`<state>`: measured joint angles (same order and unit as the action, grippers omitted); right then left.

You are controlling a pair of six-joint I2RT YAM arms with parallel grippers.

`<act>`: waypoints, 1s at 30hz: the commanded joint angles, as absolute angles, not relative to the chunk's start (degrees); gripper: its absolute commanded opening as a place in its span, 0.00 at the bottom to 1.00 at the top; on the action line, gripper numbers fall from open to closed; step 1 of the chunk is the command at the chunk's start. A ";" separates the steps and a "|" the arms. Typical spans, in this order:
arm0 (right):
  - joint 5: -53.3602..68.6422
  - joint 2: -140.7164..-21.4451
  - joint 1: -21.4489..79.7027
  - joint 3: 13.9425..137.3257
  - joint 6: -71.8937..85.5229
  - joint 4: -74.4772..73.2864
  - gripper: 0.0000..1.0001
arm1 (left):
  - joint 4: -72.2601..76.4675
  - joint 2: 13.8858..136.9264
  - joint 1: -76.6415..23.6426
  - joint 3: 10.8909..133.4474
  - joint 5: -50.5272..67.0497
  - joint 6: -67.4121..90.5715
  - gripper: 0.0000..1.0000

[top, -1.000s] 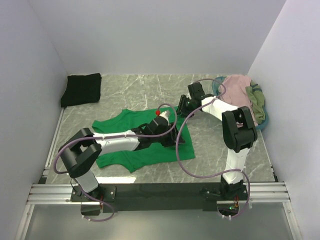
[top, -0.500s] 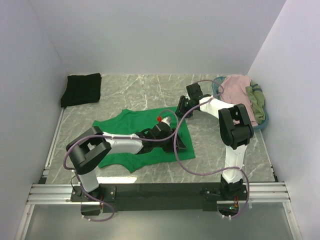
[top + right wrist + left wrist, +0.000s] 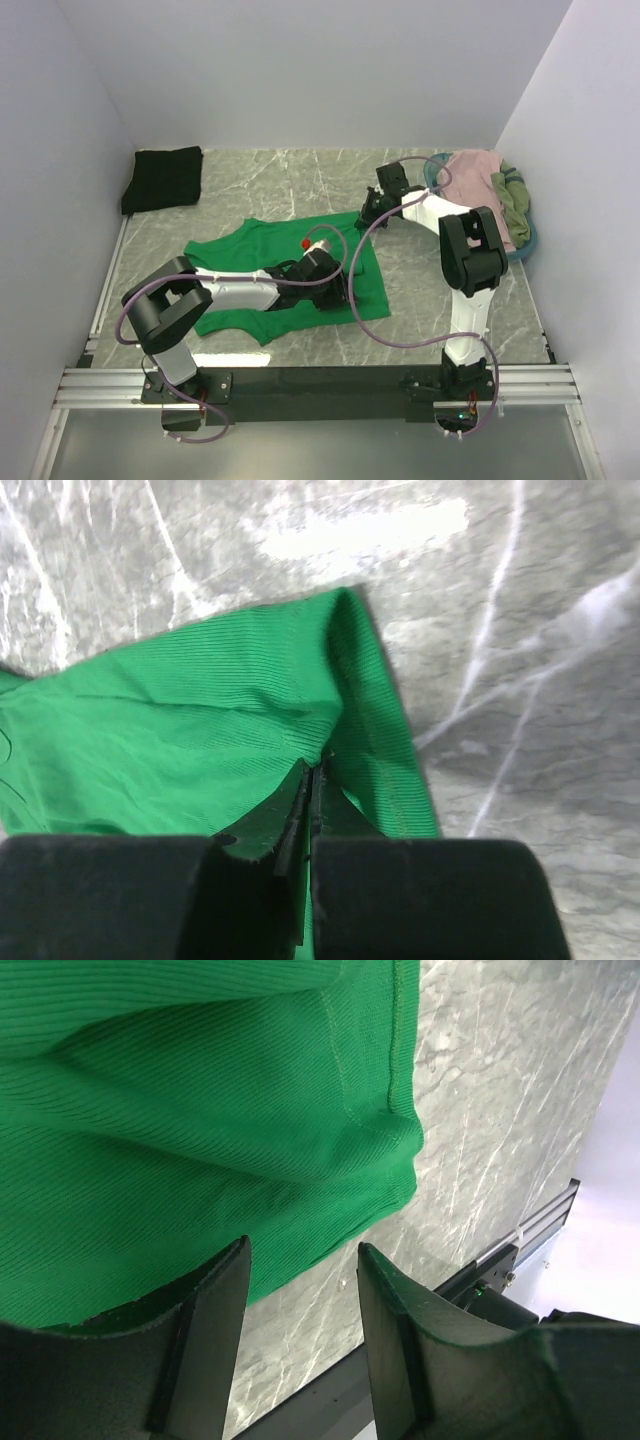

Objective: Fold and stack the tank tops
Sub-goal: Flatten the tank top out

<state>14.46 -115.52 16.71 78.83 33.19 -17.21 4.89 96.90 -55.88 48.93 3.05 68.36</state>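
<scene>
A bright green tank top (image 3: 262, 268) lies spread flat mid-table. My right gripper (image 3: 366, 213) is at its far right corner; the right wrist view shows the gripper (image 3: 315, 767) shut, pinching a pucker of the green tank top (image 3: 190, 730) beside its hem. My left gripper (image 3: 342, 288) hovers over the near right corner, open, nothing between its fingers (image 3: 303, 1250); the green tank top's (image 3: 200, 1110) corner lies just beyond them. A black tank top (image 3: 162, 178) sits folded at the back left. Pink (image 3: 476, 178) and olive (image 3: 514, 200) tank tops are heaped at the right.
The pink and olive tops fill a teal oval basket (image 3: 526, 243) against the right wall. White walls close in the marble table (image 3: 280, 175) on three sides. A metal rail (image 3: 300, 378) with both arm bases runs along the near edge. Purple cables loop over the green top.
My right gripper has gone from open to shut on the green top's far right corner. The left arm has slid a little nearer and leftward, jaws unchanged.
</scene>
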 commanded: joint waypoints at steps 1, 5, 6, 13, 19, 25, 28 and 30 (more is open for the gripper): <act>12.57 -114.44 15.65 82.35 32.52 -17.48 0.00 | 5.01 95.27 -55.99 48.69 2.19 68.64 0.52; 9.68 -114.52 15.65 86.13 30.86 -20.12 0.00 | 6.50 95.45 -56.16 47.90 3.07 68.64 0.52; 9.15 -114.78 15.64 86.83 30.68 -20.65 0.00 | 6.24 95.54 -56.25 47.90 2.99 68.56 0.52; 4.75 -117.77 15.56 95.78 28.22 -25.31 0.00 | 4.66 96.59 -57.22 48.08 2.63 67.94 0.52; 1.15 -120.85 15.56 101.42 26.90 -28.65 0.00 | 3.34 97.56 -57.92 48.51 2.81 67.50 0.52; -3.16 -124.45 15.38 106.61 26.02 -31.02 0.00 | 2.99 98.79 -59.06 49.31 3.87 66.97 0.52; -4.74 -126.29 15.47 108.54 25.49 -31.81 0.00 | 2.64 97.30 -59.06 49.83 3.78 66.19 0.52; -5.10 -126.91 15.47 108.90 25.23 -32.26 0.00 | 0.80 94.49 -58.54 51.41 1.95 64.61 0.52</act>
<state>-1.32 -126.50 16.08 105.75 26.68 -31.48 3.05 98.13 -58.52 48.45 3.25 67.42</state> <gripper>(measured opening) 0.010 0.520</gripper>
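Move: My right hand has the tank top's far right corner pinched just above the table; I'm taking it to bare tabletop about 9 cm ahead and 3 cm right. From this hand the near right corner is some 24 cm back and 7 cm right, the basin some 31 cm right and 4 cm ahead. The near edge lies about 4 cm back, 2 cm right and 3 cm below my left hand, and the near right corner 11 cm right and 3 cm back of it. I keep the pinch with my right fingers and draw the corner out and away from the near edge, about 9 cm forward and 3 cm right, arching up some 6 cm on the way before lowering again as the fingertips swing about 15 degrees to the right. My left hand, half open, eases back and down a couple of centimetres towards the near edge. ##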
